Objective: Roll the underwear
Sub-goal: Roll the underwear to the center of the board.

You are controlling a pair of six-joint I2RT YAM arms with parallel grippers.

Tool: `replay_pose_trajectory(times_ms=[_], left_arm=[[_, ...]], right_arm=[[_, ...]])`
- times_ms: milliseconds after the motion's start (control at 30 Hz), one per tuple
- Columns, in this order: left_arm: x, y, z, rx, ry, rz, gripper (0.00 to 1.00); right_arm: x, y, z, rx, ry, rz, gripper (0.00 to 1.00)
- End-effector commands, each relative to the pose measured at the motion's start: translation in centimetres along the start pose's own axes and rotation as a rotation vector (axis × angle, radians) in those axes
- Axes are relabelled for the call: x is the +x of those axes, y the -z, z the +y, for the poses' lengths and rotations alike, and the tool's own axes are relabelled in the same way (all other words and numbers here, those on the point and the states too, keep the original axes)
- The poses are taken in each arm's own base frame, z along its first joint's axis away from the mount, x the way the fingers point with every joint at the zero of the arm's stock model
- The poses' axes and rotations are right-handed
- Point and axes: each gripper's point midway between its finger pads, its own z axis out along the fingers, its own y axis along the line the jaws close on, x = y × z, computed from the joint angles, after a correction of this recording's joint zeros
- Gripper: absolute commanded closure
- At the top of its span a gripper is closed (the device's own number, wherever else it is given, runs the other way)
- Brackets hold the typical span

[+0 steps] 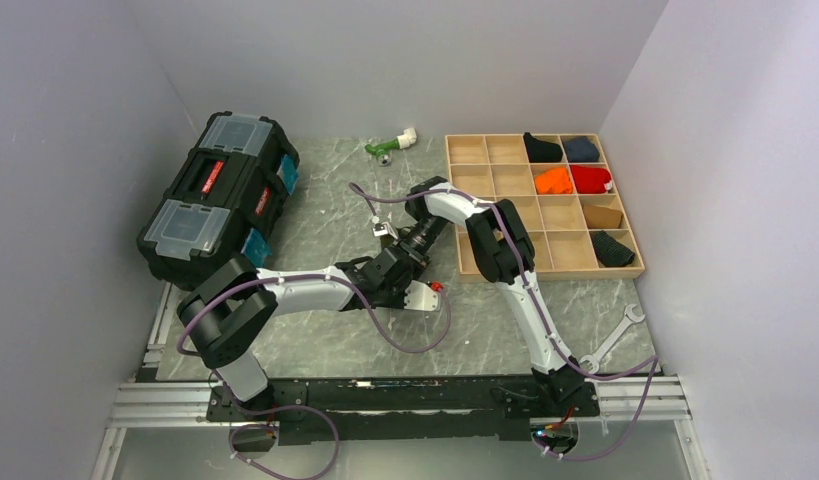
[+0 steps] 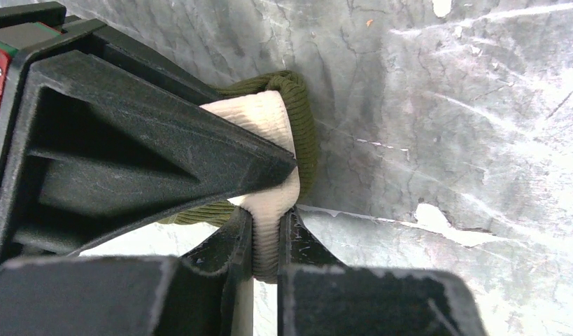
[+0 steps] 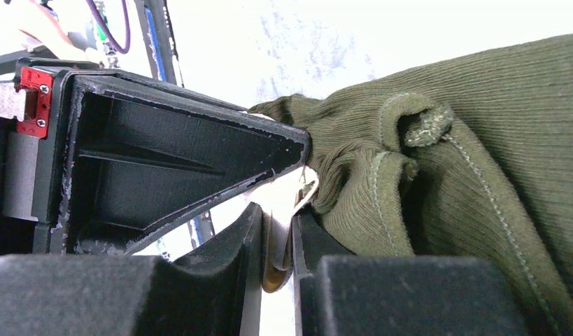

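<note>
The underwear (image 2: 306,122) is olive-green ribbed cloth with a cream waistband (image 2: 262,119). In the left wrist view my left gripper (image 2: 268,218) is shut on a fold of that waistband just above the marble table. The right wrist view shows bunched olive cloth of the underwear (image 3: 479,147) to the right of the jaws, and my right gripper (image 3: 278,225) is shut on a thin cream edge of it. From above, the left gripper (image 1: 390,268) and the right gripper (image 1: 405,245) meet at the table's middle, and the arms hide the garment.
A black toolbox (image 1: 220,195) lies at the back left. A wooden tray (image 1: 465,265) at the right holds rolled cloths, among them orange (image 1: 553,181), red (image 1: 590,179) and brown (image 1: 602,216). A wrench (image 1: 615,335) lies at the near right. A green-and-white object (image 1: 390,145) is at the back.
</note>
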Motion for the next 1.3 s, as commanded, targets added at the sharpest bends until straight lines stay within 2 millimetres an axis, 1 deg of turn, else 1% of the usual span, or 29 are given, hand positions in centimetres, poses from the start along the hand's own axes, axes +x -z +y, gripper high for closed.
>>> replay_pose_trajectory(times_ms=[0,133,200,300,367,533,567,700,767,867,1000,1133,1167,1267], left_arm=[[3.0,-0.7,-3.0,0.096,-0.003,0.105,1.0],[2.9,-0.4,-3.4,0.105,-0.001,0.095,1.0],[3.0,-0.2,-3.5,0.107,0.002,0.088,1.0],[3.0,0.1,-3.5,0.102,-0.002,0.083,1.0],[2.7,0.2,-3.7,0.112,-0.004,0.066,1.0],[2.4,0.3,-4.0,0.134,-0.006,0.05,1.0],[2.3,0.3,-4.0,0.142,-0.008,0.048,1.0],[2.0,0.6,-4.2,0.177,0.002,0.034,1.0],[1.8,0.8,-4.2,0.21,0.024,0.019,1.0],[1.0,1.5,-4.1,0.284,0.076,-0.031,1.0],[0.1,2.1,-3.5,0.379,0.153,-0.079,1.0],[-0.5,2.4,-2.8,0.482,0.25,-0.124,1.0],[-0.3,2.4,-2.8,0.515,0.282,-0.127,1.0],[-0.4,2.5,-2.3,0.585,0.334,-0.149,1.0]], right_arm=[[0.0,-0.6,-2.1,0.068,0.076,0.037,0.83],[-0.5,0.2,-1.7,0.094,0.094,0.023,0.73],[-0.9,0.9,-1.3,0.112,0.105,0.007,0.63],[-1.5,2.2,-0.6,0.135,0.124,-0.023,0.54],[-1.8,3.1,-0.1,0.147,0.131,-0.041,0.5],[-1.8,5.2,0.8,0.194,0.151,-0.069,0.49],[-1.7,6.0,1.0,0.211,0.154,-0.081,0.49],[-0.8,8.3,0.7,0.255,0.133,-0.113,0.49],[-0.4,9.6,0.8,0.267,0.123,-0.14,0.49],[0.1,11.5,1.0,0.293,0.12,-0.186,0.49],[0.3,13.6,2.0,0.341,0.147,-0.253,0.5],[0.8,14.8,2.8,0.372,0.154,-0.318,0.51],[0.8,15.0,3.0,0.379,0.158,-0.334,0.51],[1.3,15.1,3.9,0.399,0.173,-0.362,0.52]])
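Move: Both hands still pinch the underwear's cream waistband, which stands between them about 2 cm left of the right hand and 2 cm right of the left. The green body's middle lies some 6 cm ahead and 2 cm left of the right hand, about 1 cm lower. The tray's near-left corner is roughly 10 cm right and 1 cm ahead of the right hand. Right fingers open off the waistband, retreating some 10 cm right, up and forward; left keeps pinching, fingertips tilting back. ##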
